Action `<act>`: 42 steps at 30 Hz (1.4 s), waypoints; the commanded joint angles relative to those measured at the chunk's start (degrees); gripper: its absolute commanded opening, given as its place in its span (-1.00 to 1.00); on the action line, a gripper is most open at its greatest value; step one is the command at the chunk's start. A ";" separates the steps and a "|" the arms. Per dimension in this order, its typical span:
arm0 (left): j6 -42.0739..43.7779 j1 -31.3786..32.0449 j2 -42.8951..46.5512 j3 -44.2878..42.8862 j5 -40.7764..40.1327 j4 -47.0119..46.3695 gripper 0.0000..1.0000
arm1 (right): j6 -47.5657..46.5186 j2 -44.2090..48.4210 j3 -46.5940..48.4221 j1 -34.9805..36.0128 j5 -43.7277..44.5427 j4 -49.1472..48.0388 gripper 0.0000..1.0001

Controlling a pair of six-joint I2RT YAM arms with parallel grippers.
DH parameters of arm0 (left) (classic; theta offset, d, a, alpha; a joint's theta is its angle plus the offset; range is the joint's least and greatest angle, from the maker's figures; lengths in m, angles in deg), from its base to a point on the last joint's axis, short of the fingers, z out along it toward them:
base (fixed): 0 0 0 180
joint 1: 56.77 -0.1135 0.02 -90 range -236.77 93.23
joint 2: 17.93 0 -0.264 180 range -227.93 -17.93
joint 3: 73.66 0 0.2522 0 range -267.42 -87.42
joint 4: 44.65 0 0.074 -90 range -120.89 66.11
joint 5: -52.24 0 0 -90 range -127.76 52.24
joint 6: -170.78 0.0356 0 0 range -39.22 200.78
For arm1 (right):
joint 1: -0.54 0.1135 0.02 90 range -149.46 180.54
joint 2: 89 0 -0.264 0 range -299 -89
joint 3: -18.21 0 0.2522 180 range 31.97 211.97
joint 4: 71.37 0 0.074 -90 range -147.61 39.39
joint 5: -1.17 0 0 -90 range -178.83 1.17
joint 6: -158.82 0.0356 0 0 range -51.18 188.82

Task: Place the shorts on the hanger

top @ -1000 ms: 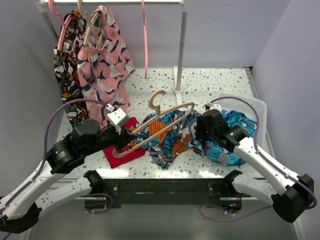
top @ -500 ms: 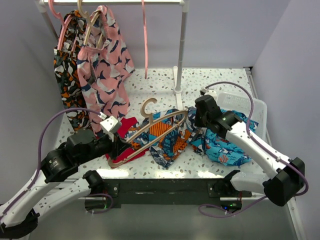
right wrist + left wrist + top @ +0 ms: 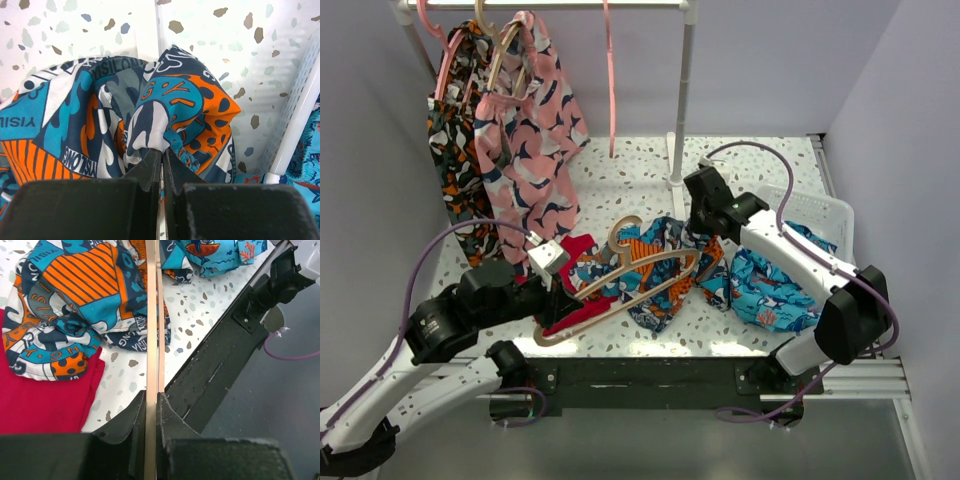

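Observation:
The shorts [image 3: 655,275], printed in teal, orange, navy and white, lie bunched on the speckled table under the hanger [image 3: 650,272]. The tan hanger slants from lower left to right, hook [image 3: 623,232] toward the back. My left gripper [image 3: 552,305] is shut on the hanger's lower left end. In the left wrist view the bar [image 3: 151,315] runs straight out from my jaws [image 3: 151,401] over the shorts [image 3: 85,295]. My right gripper [image 3: 698,230] is shut on a fold at the shorts' right edge; in the right wrist view the fabric [image 3: 170,107] bulges from the gripper [image 3: 162,151].
A white basket [image 3: 820,207] at the right holds lighter turquoise shorts [image 3: 770,290]. A red cloth [image 3: 582,312] lies under the hanger's left end. On the rack behind hang pink shorts [image 3: 530,130], a dark printed garment [image 3: 450,170] and a pink hanger [image 3: 610,90]. The rack post [image 3: 682,100] stands just behind my right gripper.
My right gripper has moved back and to the left and shut on the shorts' edge. The left gripper and hanger have shifted left and nearer, the hook now lower.

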 commanded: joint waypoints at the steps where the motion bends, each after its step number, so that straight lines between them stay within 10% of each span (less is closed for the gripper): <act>1: 0.35 0.29 -0.74 -2.53 1.78 -0.81 -1.00 | 1.41 0.09 4.41 -0.18 1.38 -0.47 -1.00; 31: -0.53 0.38 -4.26 -1.91 -13.69 -7.05 -1.00 | 2.99 3.95 -0.16 -0.18 0.59 -1.61 -1.00; 42: -0.17 0.29 -6.72 -1.74 -16.07 -7.22 -1.00 | 3.08 6.67 -0.33 -0.44 -0.47 -1.97 -0.06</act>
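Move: The left hand already holds the hanger; the shorts' waistband, still pinched in the right fingertips, lies roughly 30 cm to its right, 18 cm ahead and 9 cm lower. The red cloth is about 5 cm ahead of the left hand and 13 cm below. From the right hand, the hanger's free end is some 5 cm back and slightly below; the turquoise shorts lie about 17 cm right, 9 cm back and 5 cm below. Forward about 5 cm, after barely moving at first, the left hand carries the hanger with a steady grip, rising a centimetre and then sinking again while turning some 10 degrees counter-clockwise, so the free end sweeps forward over the shorts beside the right fingers. The right hand lifts just over a centimetre, eases back slightly and holds, then opens nearly halfway and lets go of the cloth. ##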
